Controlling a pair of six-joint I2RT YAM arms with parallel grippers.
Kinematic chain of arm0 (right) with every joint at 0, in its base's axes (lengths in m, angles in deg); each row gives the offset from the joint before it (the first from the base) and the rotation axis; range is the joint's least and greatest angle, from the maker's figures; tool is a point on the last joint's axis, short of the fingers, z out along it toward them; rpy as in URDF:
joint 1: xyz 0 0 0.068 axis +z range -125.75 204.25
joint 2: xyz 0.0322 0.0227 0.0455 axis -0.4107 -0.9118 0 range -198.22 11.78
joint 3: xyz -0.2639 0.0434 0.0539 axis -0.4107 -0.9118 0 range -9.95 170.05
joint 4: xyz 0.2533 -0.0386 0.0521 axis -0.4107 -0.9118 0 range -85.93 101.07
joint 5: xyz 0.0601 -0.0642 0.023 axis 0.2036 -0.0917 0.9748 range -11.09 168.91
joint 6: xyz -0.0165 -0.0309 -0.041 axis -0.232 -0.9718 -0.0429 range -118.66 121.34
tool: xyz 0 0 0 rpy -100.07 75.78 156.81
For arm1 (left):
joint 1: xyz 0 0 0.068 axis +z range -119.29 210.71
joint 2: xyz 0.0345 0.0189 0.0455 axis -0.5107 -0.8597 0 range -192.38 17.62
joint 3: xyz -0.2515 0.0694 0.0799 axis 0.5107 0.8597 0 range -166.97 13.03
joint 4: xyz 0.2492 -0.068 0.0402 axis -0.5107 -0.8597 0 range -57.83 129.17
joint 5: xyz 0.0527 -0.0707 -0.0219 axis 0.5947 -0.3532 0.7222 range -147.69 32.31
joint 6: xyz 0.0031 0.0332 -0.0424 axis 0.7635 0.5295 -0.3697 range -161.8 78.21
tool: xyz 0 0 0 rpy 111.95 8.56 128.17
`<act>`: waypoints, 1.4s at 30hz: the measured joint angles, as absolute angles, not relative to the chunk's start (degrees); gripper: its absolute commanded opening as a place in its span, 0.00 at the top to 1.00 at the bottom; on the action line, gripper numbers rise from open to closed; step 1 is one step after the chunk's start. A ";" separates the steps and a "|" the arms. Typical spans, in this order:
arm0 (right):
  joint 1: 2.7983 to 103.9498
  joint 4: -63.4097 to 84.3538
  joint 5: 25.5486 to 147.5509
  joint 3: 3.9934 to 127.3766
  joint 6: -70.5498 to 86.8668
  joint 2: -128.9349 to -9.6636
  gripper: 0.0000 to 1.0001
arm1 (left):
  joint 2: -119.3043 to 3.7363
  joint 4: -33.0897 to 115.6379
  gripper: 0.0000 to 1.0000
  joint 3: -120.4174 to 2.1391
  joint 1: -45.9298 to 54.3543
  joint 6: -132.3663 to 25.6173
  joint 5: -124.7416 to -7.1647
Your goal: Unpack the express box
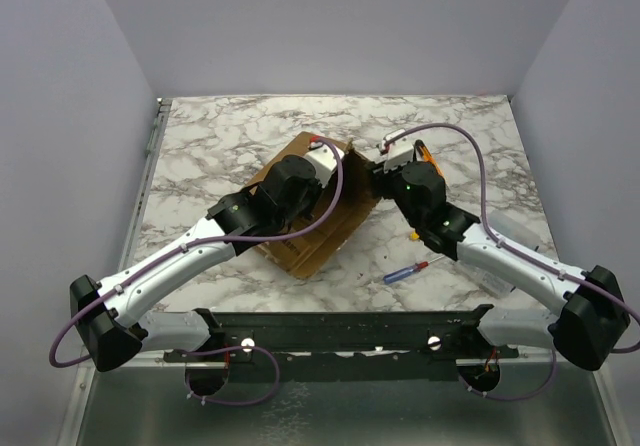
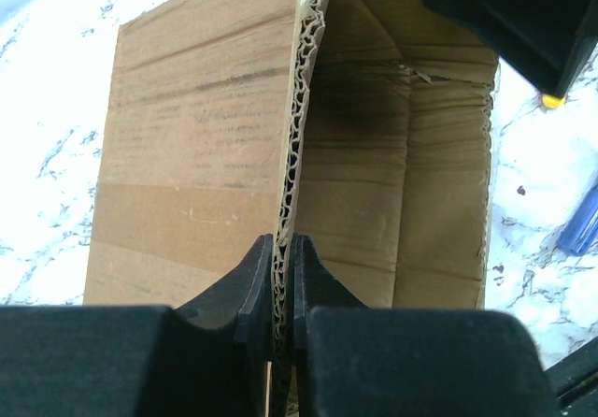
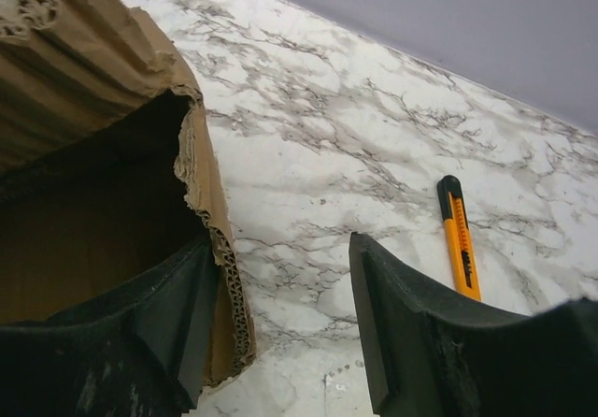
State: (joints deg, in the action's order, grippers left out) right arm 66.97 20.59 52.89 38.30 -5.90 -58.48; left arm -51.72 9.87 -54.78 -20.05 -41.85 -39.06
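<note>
The express box (image 1: pixel 318 238), a brown cardboard carton, lies opened in the middle of the marble table, its inside (image 2: pixel 374 183) showing bare cardboard. My left gripper (image 2: pixel 283 241) is shut on the corrugated edge of an upright flap (image 2: pixel 299 108). The right gripper (image 3: pixel 283 244) is open and straddles the box's torn right wall (image 3: pixel 220 249). Its left finger (image 3: pixel 177 314) is inside the box against the wall, while its right finger (image 3: pixel 392 314) stands well apart over the marble. From above, the box's opening shows between the wrists.
An orange utility knife (image 3: pixel 459 239) lies on the marble just right of the box, also visible from above (image 1: pixel 428 154). A blue-handled screwdriver (image 1: pixel 405 272) lies in front of the box on the right. Grey walls enclose the table.
</note>
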 measured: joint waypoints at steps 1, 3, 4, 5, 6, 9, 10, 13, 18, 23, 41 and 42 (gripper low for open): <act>66.05 20.17 54.68 38.30 -6.12 -58.08 0.35 | -51.72 9.87 1.00 -54.78 -20.05 -41.28 -39.23; 63.95 19.41 57.35 38.37 -6.01 -57.91 0.26 | -51.72 9.85 1.00 -54.78 -20.05 -40.12 -39.69; 62.92 18.84 58.40 38.45 -5.68 -57.93 0.24 | -51.72 9.78 1.00 -54.78 -20.03 -39.69 -40.02; 62.00 18.29 59.18 38.54 -5.29 -57.97 0.22 | -51.72 9.65 1.00 -54.78 -20.03 -39.01 -40.46; 61.26 17.77 59.90 38.69 -4.83 -57.97 0.21 | -51.72 9.50 1.00 -54.76 -20.01 -38.66 -40.72; 59.97 16.67 61.13 39.70 -3.37 -58.39 0.17 | -51.28 9.41 1.00 -54.34 -19.96 -37.54 -41.70; 59.80 15.87 61.28 40.27 -2.32 -58.70 0.16 | -50.95 9.41 1.00 -54.17 -19.90 -37.43 -41.81; 59.75 11.30 61.50 43.17 2.56 -59.99 0.08 | -50.63 9.04 1.00 -54.08 -19.81 -37.96 -41.79; 59.38 3.95 64.67 44.94 10.36 -59.81 0.00 | -51.13 8.87 1.00 -54.39 -19.66 -40.76 -41.55; 59.36 -4.33 69.19 44.94 14.58 -56.99 0.00 | -54.78 7.66 1.00 -57.99 -19.24 -44.56 -40.98; 69.24 8.72 96.43 35.96 18.56 -51.35 0.00 | -59.46 6.77 1.00 -62.30 -18.59 -51.62 -41.90; 69.31 10.77 98.35 35.46 18.71 -53.21 0.00 | -59.50 6.72 1.00 -62.41 -18.56 -51.75 -42.10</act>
State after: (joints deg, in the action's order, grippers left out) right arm 69.31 10.77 98.35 35.46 18.71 -53.21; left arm -59.50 6.72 -62.41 -18.56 -51.75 -42.10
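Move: The box's printed near-end flap, towards which the empty right hand works, lies about 15 cm back, 18 cm left and 14 cm below it. The raised far flap is right by the right hand's fingers, some 3 cm left, 1 cm ahead and 3 cm lower. On the table, 22 cm down, are the cutter, 9 cm ahead and 10 cm right, and the yellow screwdriver, 9 cm back and 6 cm right. From the left hand the printed flap is 7 cm back, 3 cm left, 16 cm below. The far flap is left behind as the right hand eases a couple of centimetres right and forward, opening fully, then sweeps about 14 cm back and, late on, 10 cm left round to the box's open side near the printed flap, turning some 40 degrees counter-clockwise and tipping down. The left hand keeps its pinch on the upper cardboard edge, drawing it 2–3 cm right and slightly forward. ##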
